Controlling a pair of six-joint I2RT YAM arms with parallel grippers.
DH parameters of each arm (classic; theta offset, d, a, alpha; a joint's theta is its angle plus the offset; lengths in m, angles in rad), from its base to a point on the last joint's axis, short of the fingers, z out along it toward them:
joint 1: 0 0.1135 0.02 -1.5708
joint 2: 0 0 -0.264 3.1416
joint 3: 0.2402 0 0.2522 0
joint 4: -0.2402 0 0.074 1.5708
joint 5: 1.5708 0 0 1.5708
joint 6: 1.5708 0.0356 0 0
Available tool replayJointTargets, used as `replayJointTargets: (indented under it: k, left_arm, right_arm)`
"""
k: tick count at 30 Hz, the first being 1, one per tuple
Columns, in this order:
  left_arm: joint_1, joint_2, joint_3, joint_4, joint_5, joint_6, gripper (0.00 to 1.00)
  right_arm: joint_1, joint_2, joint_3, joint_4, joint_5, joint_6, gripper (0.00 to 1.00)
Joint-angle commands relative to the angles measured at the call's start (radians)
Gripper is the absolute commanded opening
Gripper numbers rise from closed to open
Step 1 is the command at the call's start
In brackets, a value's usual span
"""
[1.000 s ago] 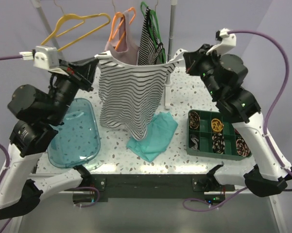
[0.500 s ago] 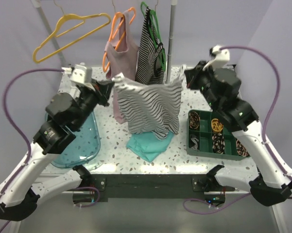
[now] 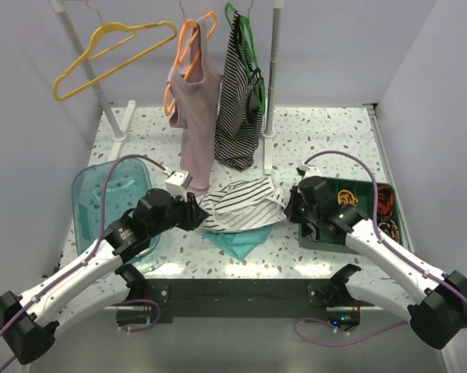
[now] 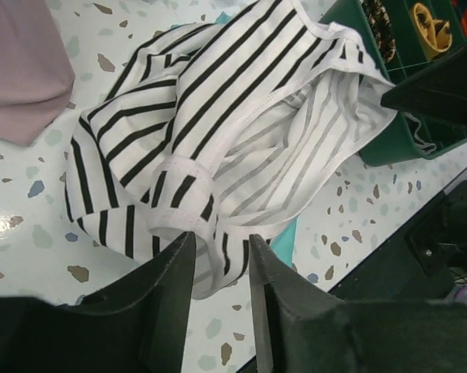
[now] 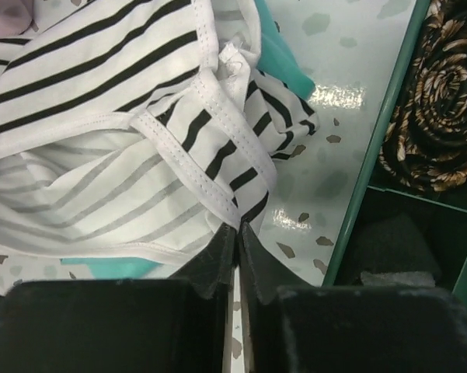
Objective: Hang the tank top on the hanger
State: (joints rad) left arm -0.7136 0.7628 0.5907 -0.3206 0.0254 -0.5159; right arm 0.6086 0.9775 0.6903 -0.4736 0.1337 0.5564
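Observation:
The tank top lies crumpled on the table between my two arms, white with thin black stripes. My left gripper sits low at its left edge. In the left wrist view the jaws stand apart, with a loose fold of the tank top lying between the fingertips. My right gripper is at the garment's right edge. In the right wrist view it is shut on a white hem of the tank top. The yellow hanger hangs bare on the rack at the back left.
A teal cloth lies under the tank top. A green compartment tray stands right beside my right gripper. A clear blue bin is on the left. A pink top on an orange hanger and a densely striped top on a green hanger hang behind.
Both arms came down and inward, bringing the tank top from hanging spread in the air to a heap on the table. The left jaws have opened; the right still pinches the hem.

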Motion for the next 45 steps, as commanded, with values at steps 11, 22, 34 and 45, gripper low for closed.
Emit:
replayJointTargets:
  k: [11,22,34,45]
  left_arm:
    - [0.005,-0.073,0.401,-0.015,-0.12,0.063,0.66]
    - [0.041,0.286,0.969,-0.025,-0.826,0.356,0.82]
    - [0.793,0.584,1.299,-0.13,-0.038,0.278,0.96]
    - [1.253,0.668,1.186,0.175,0.442,0.024,0.97]
  right_arm:
    - [0.028,-0.125,0.06,-0.053,-0.074,-0.03,0.62]
    - [0.028,-0.053,0.186,-0.033,-0.112,-0.113,0.64]
    - [0.028,-0.005,0.163,0.033,-0.207,-0.158,0.64]
    - [0.028,0.044,0.176,0.041,-0.272,-0.202,0.64]
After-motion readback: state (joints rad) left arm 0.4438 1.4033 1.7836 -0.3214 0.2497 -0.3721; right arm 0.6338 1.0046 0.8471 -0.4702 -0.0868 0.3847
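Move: The yellow hanger the left hand heads for lies about 40 cm ahead, 19 cm to its left and 33 cm above it; the orange hanger with the purple top hangs some 19 cm to the right of it. The blue bin is level with the left hand, about 28 cm to its left. From the right hand, the striped tank top's middle lies 14 cm to the left, 1 cm ahead and slightly lower, the green tray about 20 cm straight to the right. The right fingers open and let go of the tank top's strap, then rise about 6 cm and drift 5 cm left over the cloth, turning slightly counter-clockwise. The left hand, its fingers already parting, climbs steeply away from the tank top, then swings forward and far left to some 33 cm higher, yawing about 50 degrees counter-clockwise and tipping up towards the yellow hanger, fingers spread wide. ##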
